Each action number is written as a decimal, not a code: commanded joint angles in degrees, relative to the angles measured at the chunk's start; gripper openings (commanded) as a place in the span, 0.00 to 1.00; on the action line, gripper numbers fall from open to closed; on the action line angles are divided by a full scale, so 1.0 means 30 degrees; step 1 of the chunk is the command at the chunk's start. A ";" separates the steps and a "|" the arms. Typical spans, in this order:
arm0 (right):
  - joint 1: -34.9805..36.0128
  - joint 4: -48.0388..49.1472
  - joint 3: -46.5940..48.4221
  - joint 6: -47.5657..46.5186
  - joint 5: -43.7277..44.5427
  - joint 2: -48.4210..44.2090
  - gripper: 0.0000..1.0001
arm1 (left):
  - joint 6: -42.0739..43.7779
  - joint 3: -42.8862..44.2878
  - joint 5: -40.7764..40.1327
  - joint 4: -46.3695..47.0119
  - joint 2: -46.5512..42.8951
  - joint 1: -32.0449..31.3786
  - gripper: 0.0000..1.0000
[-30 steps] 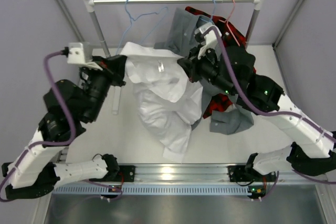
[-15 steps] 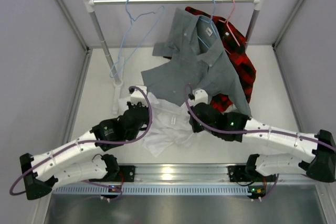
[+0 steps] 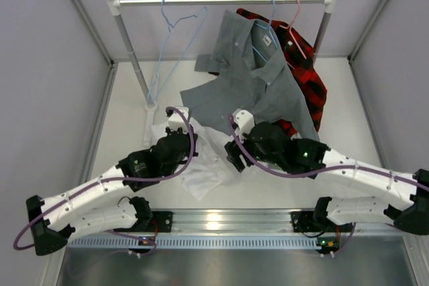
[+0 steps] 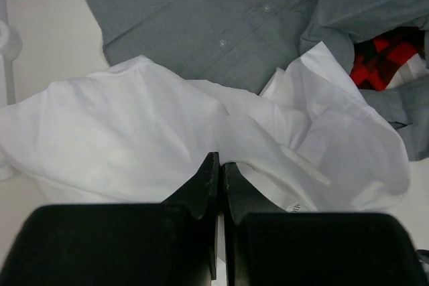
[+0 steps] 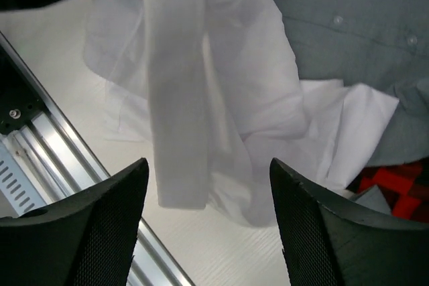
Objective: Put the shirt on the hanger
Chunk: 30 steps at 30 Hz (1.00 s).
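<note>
The white shirt (image 3: 204, 175) lies crumpled on the table between my two grippers, partly over the hem of a grey shirt. My left gripper (image 3: 179, 140) is shut, its tips pinching a fold of the shirt (image 4: 134, 125). My right gripper (image 3: 234, 157) stands open just above the shirt's right side. In the right wrist view a flat strip of the shirt (image 5: 177, 98) hangs free before the open gripper (image 5: 209, 164), touching neither finger. The light-blue hanger (image 3: 163, 15) hangs bare on the rail, at the back left.
A grey shirt (image 3: 251, 85) on a blue hanger and a red-and-black plaid shirt (image 3: 305, 72) on a pink hanger hang from the rail (image 3: 221, 0), draping onto the table. The rack's left post (image 3: 131, 51) stands behind my left arm. An aluminium mounting rail (image 3: 221, 222) runs along the near edge.
Both arms came down from beside the rail, bringing the white shirt onto the table. The right gripper then opened and let go of the shirt; the left stays shut on it.
</note>
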 commanded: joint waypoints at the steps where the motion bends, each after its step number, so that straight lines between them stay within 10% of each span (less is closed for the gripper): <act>1: -0.0088 0.1350 0.2371 -0.3386 -0.1242 0.2129 0.70 | 0.0012 0.0906 0.1183 0.1367 -0.0369 0.0033 0.00; 9: -0.0088 0.4129 0.3342 -0.3389 -0.2650 0.5560 0.65 | -0.0047 0.1199 0.1272 0.1133 -0.0633 0.0033 0.00; 11: -0.0117 0.4485 0.3254 -0.3418 -0.0876 0.5940 0.53 | -0.0047 0.1258 0.1360 0.1045 -0.0603 0.0033 0.00; 13: -0.0263 0.4836 0.2904 -0.3156 0.2251 0.5972 0.00 | -0.0047 0.1113 0.1360 0.0986 -0.0778 0.0062 0.00; 18: -0.1403 0.5336 0.2024 -0.0991 0.6228 0.4744 0.00 | 0.1175 -0.0086 0.2785 0.1714 -0.1481 0.0061 0.02; 23: -0.1553 0.4722 0.2050 -0.0431 0.4238 0.4009 0.00 | 0.2559 -0.1261 0.5635 0.4762 -0.0577 0.0033 0.83; 30: -0.1670 0.2438 0.3398 0.0156 0.3914 0.4594 0.00 | 0.3439 -0.1115 0.5083 0.6024 0.1798 0.0003 0.91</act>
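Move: The white shirt's hanging collar flap is the right gripper's target, about 6 cm to its left, 3 cm ahead and 3 cm lower. From the left gripper, which is already pinching the shirt, that flap hangs some 6 cm right, 3 cm back and 4 cm down. The grey shirt's middle is roughly 23 cm ahead of the right hand, 3 cm right and 15 cm below. The empty blue hanger hangs about 18 cm ahead of the left hand, 4 cm left and 15 cm above. Swing the open right gripper about 7 cm left and slightly forward, dipping onto the collar flap, and shut it there; then carry the pinched cloth forward some 5 cm and back right, rising a little. Hold the left nearly still meanwhile, then open it to let go and bring it about 5 cm right and slightly down around the cloth, turning some 15 degrees clockwise. ##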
